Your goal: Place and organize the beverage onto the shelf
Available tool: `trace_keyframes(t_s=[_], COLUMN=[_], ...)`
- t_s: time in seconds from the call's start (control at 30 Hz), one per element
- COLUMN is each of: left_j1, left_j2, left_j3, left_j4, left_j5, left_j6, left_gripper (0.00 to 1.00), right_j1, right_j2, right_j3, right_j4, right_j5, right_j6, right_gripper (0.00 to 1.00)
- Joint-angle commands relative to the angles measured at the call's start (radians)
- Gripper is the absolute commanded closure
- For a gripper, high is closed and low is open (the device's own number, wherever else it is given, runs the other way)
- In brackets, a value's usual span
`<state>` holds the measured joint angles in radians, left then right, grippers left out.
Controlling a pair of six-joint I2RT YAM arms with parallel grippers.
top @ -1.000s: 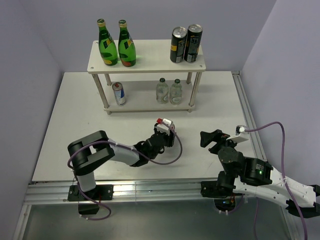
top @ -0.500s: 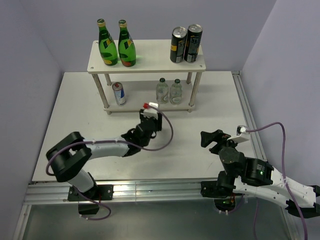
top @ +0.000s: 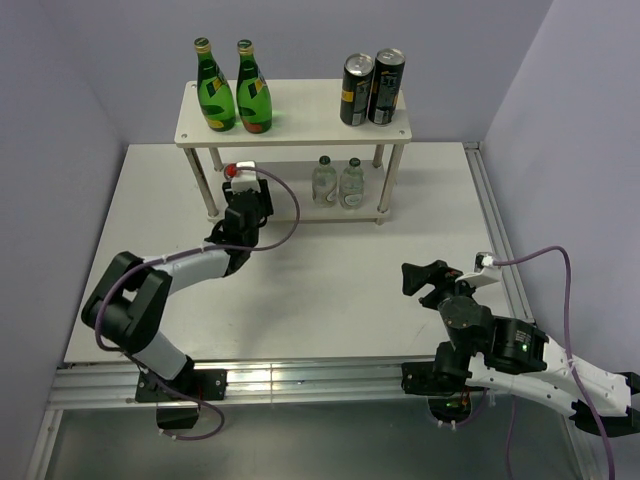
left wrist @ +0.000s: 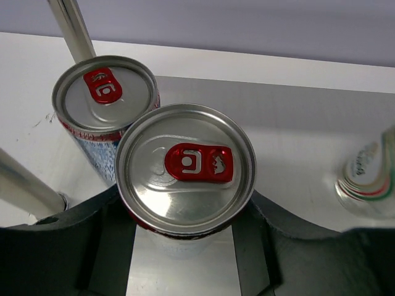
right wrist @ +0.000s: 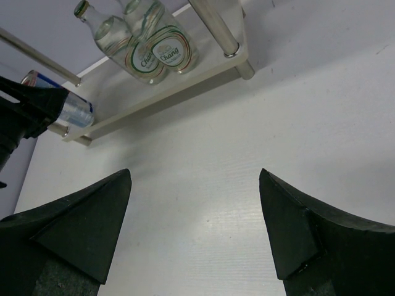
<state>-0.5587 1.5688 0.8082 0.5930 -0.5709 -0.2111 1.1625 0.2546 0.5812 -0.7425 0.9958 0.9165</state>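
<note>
My left gripper [left wrist: 185, 216] is shut on a silver can with a red tab [left wrist: 185, 169], one dark finger on each side of it. It holds the can upright over the left end of the shelf's lower board [left wrist: 290, 123], close beside a second, matching can [left wrist: 103, 92]. In the top view the left gripper [top: 243, 200] reaches under the shelf [top: 300, 112] and covers both cans. Two green glass bottles [top: 232, 90] stand on the top board at the left. Two clear bottles [top: 338, 182] stand on the lower board at the right. My right gripper [top: 430, 280] is open over bare table, holding nothing.
Two tall dark cans [top: 371, 88] stand on the top board's right end. A metal shelf leg [left wrist: 73, 28] rises just behind the left can, and another leg [left wrist: 28, 191] is close on the left. Purple walls enclose the white table [top: 330, 280].
My left arm has carried the can from the middle of the table back and to the left, in under the shelf's top board beside the other can. The right arm has not moved.
</note>
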Motion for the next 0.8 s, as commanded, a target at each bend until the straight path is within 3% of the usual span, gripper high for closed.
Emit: trace_keyframes(t_s=[0.0,0.63,0.73,0.77], left_j1=[0.028,0.068,0.068,0.066], left_j2=[0.045,0.206,0.218,0.22], left_j3=[0.068,0.174,0.187,0.189], left_j4=[0.16,0.209,0.2,0.199], left_j5=[0.063,-0.015,-0.024,-0.021], left_j6=[0.01,-0.043,-0.04,-0.04], left_gripper=[1.0,0.99,0.77,0.58], right_j1=[0.005,0.005,0.006,0.005], right_j2=[-0.012,0.002,0.002,0.0], right_j3=[-0.003,-0.003,-0.001,-0.001], right_j4=[0.031,0.037,0.035,0.037], right_j5=[0.004,-0.005,-0.005,-0.005], right_j6=[-0.011,-0.018,-0.021,-0.019], right_gripper=[0.09,0.09,0.09,0.09])
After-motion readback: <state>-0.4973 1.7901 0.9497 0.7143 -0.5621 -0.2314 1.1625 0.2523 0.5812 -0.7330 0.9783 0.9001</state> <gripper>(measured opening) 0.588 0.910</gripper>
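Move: The left hand holds a can upright. Its free place on the lower shelf lies some 6 cm ahead and straight in line, the board about 10 cm below. The standing can is about 6 cm ahead, 5 cm left and 5 cm below; the nearer clear bottle is about 7 cm ahead, 16 cm right and 4 cm below. From the idle right hand, that place is roughly 28 cm ahead, 37 cm left and 14 cm below. The left hand carries its gripped can about 5 cm forward, first dipping 1.5 cm, in beside the standing can. ##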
